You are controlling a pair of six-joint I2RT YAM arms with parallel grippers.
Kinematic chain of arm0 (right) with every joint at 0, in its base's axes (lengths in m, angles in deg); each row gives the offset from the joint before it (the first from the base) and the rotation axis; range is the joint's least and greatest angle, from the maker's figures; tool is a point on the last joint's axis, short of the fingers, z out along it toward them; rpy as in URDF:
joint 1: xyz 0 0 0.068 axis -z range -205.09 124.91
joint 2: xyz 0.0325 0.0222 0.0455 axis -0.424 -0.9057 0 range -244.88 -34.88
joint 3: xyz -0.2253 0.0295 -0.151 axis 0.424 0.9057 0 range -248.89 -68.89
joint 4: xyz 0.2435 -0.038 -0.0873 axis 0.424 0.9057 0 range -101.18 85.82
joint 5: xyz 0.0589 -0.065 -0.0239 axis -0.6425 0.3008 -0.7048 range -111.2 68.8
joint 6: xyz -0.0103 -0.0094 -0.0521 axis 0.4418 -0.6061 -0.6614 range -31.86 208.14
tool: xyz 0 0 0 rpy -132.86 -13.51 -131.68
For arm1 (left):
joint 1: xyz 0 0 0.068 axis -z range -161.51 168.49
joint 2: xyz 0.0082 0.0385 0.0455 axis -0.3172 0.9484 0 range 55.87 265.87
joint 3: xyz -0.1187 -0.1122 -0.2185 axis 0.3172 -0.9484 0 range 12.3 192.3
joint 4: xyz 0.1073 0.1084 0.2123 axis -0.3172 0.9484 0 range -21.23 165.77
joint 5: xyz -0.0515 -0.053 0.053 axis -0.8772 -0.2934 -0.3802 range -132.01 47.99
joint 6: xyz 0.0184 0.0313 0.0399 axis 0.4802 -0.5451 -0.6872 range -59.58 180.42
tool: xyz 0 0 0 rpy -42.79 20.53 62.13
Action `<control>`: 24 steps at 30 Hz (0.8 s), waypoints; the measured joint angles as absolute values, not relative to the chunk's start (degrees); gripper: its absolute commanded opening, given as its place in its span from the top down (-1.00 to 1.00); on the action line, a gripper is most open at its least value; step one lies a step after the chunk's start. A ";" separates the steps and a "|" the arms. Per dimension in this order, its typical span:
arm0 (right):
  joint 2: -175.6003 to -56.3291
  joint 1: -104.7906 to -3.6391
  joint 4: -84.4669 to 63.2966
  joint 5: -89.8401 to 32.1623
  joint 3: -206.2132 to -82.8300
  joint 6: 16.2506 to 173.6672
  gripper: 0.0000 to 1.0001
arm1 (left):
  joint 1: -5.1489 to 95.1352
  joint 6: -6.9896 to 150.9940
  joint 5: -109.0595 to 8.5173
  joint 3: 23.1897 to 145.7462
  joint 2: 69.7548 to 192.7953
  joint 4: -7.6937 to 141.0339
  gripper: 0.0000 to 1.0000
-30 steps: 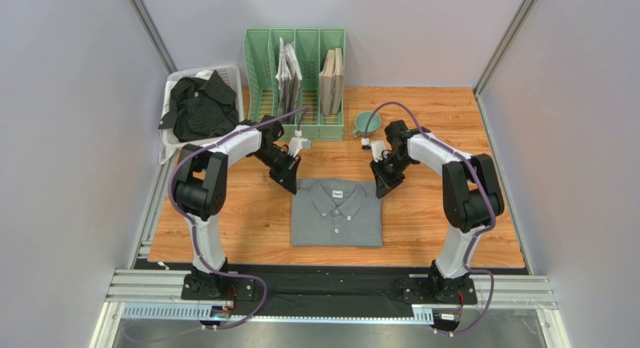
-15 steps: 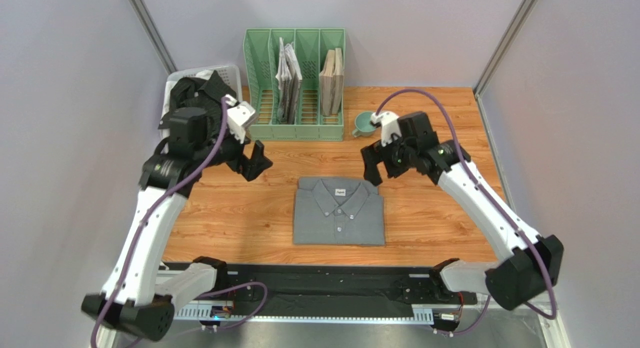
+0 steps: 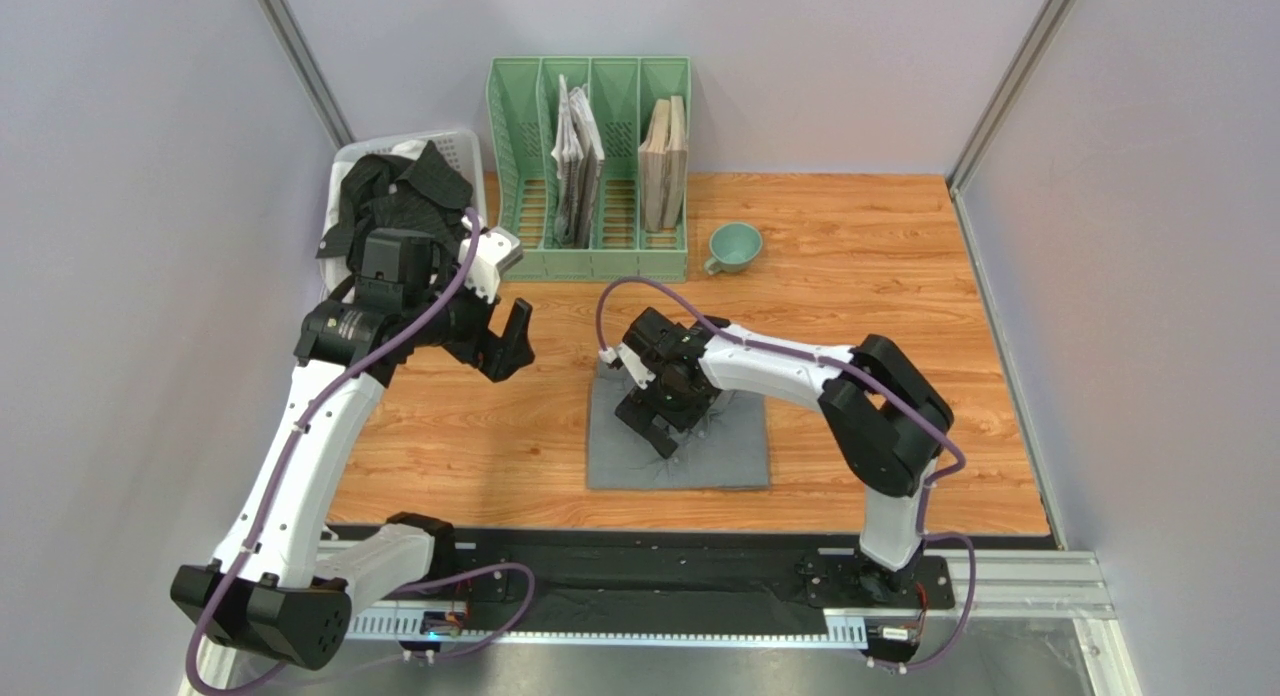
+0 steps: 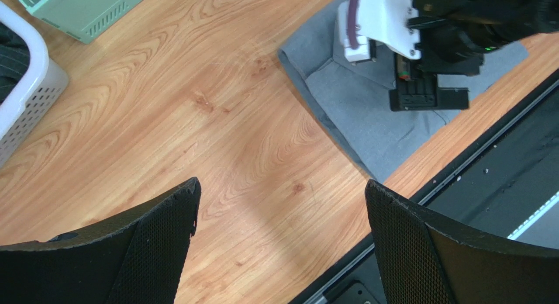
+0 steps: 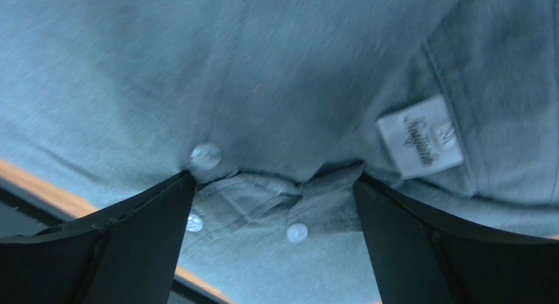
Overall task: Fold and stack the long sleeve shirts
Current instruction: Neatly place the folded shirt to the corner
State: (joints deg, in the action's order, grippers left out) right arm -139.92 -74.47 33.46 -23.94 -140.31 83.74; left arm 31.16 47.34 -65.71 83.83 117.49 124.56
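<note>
A plain grey long sleeve shirt [image 3: 730, 450] lies folded on the wooden table, collar toward the back. My right gripper [image 3: 661, 423] is down over its collar area, open. Up close, its fingers [image 5: 131, 232] straddle the button placket just below the collar and white label [image 5: 420, 137] of the grey shirt [image 5: 295, 68], with nothing pinched. The black striped shirt [image 3: 394, 204] sits crumpled in the white basket [image 3: 460, 137]. My left gripper [image 3: 511, 341] hovers open above bare wood, left of the grey shirt [image 4: 367, 114]; this gripper [image 4: 281, 194] is empty.
A green file rack [image 3: 589, 164] with papers stands at the back centre. A teal cup [image 3: 733, 246] sits to its right. The basket's rim [image 4: 36, 61] shows in the left wrist view's corner. The table's front edge meets a black rail [image 3: 646, 554].
Both grippers left the grey shirt's upper corners, opened and rose. The right arm has since swung left and down onto the shirt's collar area; the left arm has hardly moved.
</note>
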 measured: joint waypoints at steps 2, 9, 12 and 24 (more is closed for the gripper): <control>-142.06 -73.51 33.66 -24.07 -141.05 83.37 -1.00 | 31.16 47.01 -65.71 84.00 117.49 125.20 -0.98; -136.03 -57.49 31.78 -27.57 -133.40 73.82 -1.00 | 31.16 45.83 -65.95 84.50 119.48 126.29 -0.98; -131.68 -45.78 33.27 -27.44 -128.17 63.65 -1.00 | 31.16 45.31 -66.85 84.48 119.96 126.20 -0.98; -138.15 -20.86 52.63 -30.26 -150.29 45.18 -0.99 | 31.16 43.76 -68.73 84.46 122.37 125.02 -0.98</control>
State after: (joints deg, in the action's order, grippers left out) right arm -138.15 -20.86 52.63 -30.26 -150.29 45.18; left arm 31.16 43.76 -68.73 84.46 122.37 125.02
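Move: The folded shirt lies under the right hand, its middle directly below and only about 1 cm down; the bare patch it should go to is centred some 24 cm to the right and 8 cm farther out. The green mug stands roughly 28 cm ahead and 9 cm to the right of this hand. From the raised left hand, the shirt's middle is about 22 cm to the right, 3 cm back and 19 cm down. Keep the right gripper wide open and its fingertips down on the shirt's middle, and drag the shirt flat across the table to the right, easing forward as you go, for about 25 cm. Then lift the fingers off, rising some 5 cm while reaching farther forward, and let the wrist turn slightly clockwise. ##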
